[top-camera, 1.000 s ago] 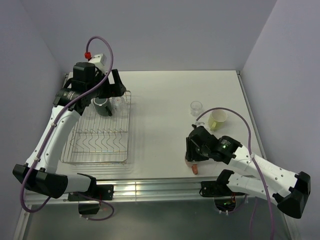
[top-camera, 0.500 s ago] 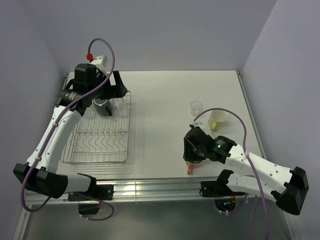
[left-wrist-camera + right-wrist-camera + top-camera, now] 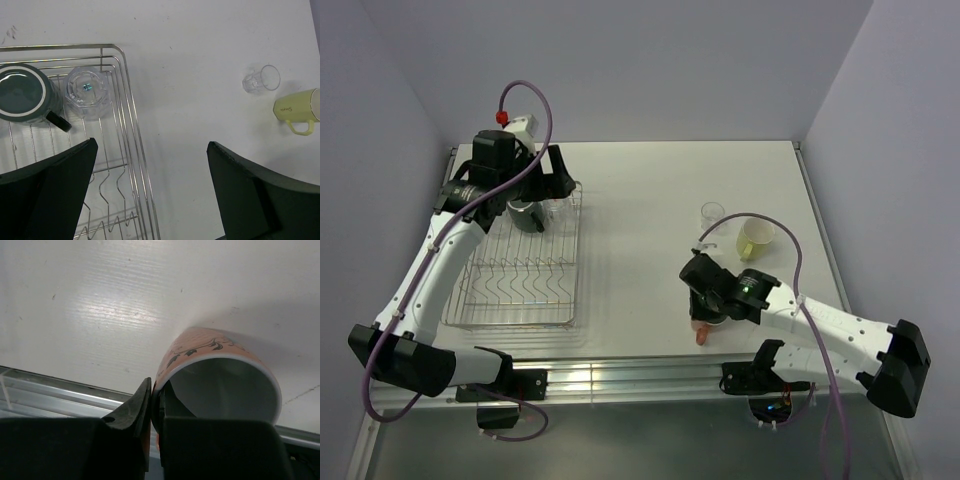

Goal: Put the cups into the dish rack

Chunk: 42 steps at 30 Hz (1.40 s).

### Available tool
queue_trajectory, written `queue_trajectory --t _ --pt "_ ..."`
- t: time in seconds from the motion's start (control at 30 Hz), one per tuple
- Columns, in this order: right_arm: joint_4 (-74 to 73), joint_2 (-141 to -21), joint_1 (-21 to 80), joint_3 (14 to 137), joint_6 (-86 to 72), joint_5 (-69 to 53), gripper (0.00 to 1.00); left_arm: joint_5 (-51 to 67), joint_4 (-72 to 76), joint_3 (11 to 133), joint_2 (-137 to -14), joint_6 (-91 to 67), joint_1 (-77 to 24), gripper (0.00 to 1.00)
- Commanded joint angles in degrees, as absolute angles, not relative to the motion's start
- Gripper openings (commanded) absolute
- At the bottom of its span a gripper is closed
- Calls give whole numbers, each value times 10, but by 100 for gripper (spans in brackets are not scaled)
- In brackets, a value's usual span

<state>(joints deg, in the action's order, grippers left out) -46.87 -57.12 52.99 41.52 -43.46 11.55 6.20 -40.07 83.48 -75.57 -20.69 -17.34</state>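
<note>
The dish rack (image 3: 572,296) (image 3: 131,120) stands at the left. In its far end are a black mug (image 3: 525,214) (image 3: 22,95) and a clear glass tumbler (image 3: 556,208) (image 3: 87,91). My left gripper (image 3: 546,182) (image 3: 152,145) hangs open above that end, holding nothing. Near the front edge an orange mug (image 3: 701,335) (image 3: 210,352) stands upright. My right gripper (image 3: 706,308) (image 3: 156,401) is shut on its rim, one finger inside and one outside. A clear tumbler (image 3: 713,213) (image 3: 261,80) and a pale yellow-green cup (image 3: 756,238) (image 3: 297,107) sit on the table at the right.
An aluminium rail (image 3: 620,378) (image 3: 55,390) runs along the table's near edge, right beside the orange mug. Purple walls close in the table on the left, back and right.
My right gripper has shut on the orange mug's rim, and that arm has shifted slightly left. The left gripper has sunk a little above the rack, still open.
</note>
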Motion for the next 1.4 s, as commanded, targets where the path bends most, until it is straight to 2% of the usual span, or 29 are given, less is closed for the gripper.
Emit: queue_trajectory --t 0.0,0.17,0.27,0.37,0.53,0.67,0.93,1.07,1.37 --pt "-430 -593 532 464 -428 123 0 70 -374 833 -744 -213 -176 99" --pt "-386 -663 528 607 -403 109 0 129 -342 820 -737 -227 -160 99" --pt "-340 -707 511 684 -380 58 0 194 -325 809 -732 -238 -135 99" --pt "-262 -731 462 729 -369 -44 0 291 -280 781 -724 -257 -105 99" --pt "-89 -755 382 732 -424 -257 0 397 -165 712 -720 -312 -90 99" --pt "59 -779 369 728 -481 -328 0 495 -18 650 -706 -393 -91 99" --pt "283 -809 335 679 -636 -390 0 523 30 622 -686 -426 -91 99" --pt "386 -822 320 660 -703 -398 0 555 100 602 -679 -471 -94 99" --pt "513 -850 307 641 -769 -399 0 577 122 598 -659 -504 -100 99"
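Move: The pink cup stands in the shut right fingers, its middle about 3 cm right of them and 4 below, some 21 cm back, 33 right and 25 below the empty left gripper. That left gripper is its destination, roughly 21 cm ahead of the right hand, 30 left and 21 above. From the right hand, the small glass is about 23 cm ahead and 4 right, the yellow cup 19 ahead and 16 right, both some 5 below. Keep the right fingers pinched on the pink cup's rim and carry it up nearly 30 cm, left and forward some 15 each, rolling the fingers from pointing down to pointing left so its base faces the left gripper. Meanwhile bring the open left gripper about 6 cm right, 5 back and, late on, 5 up, swinging its fingers clockwise towards the cup. ##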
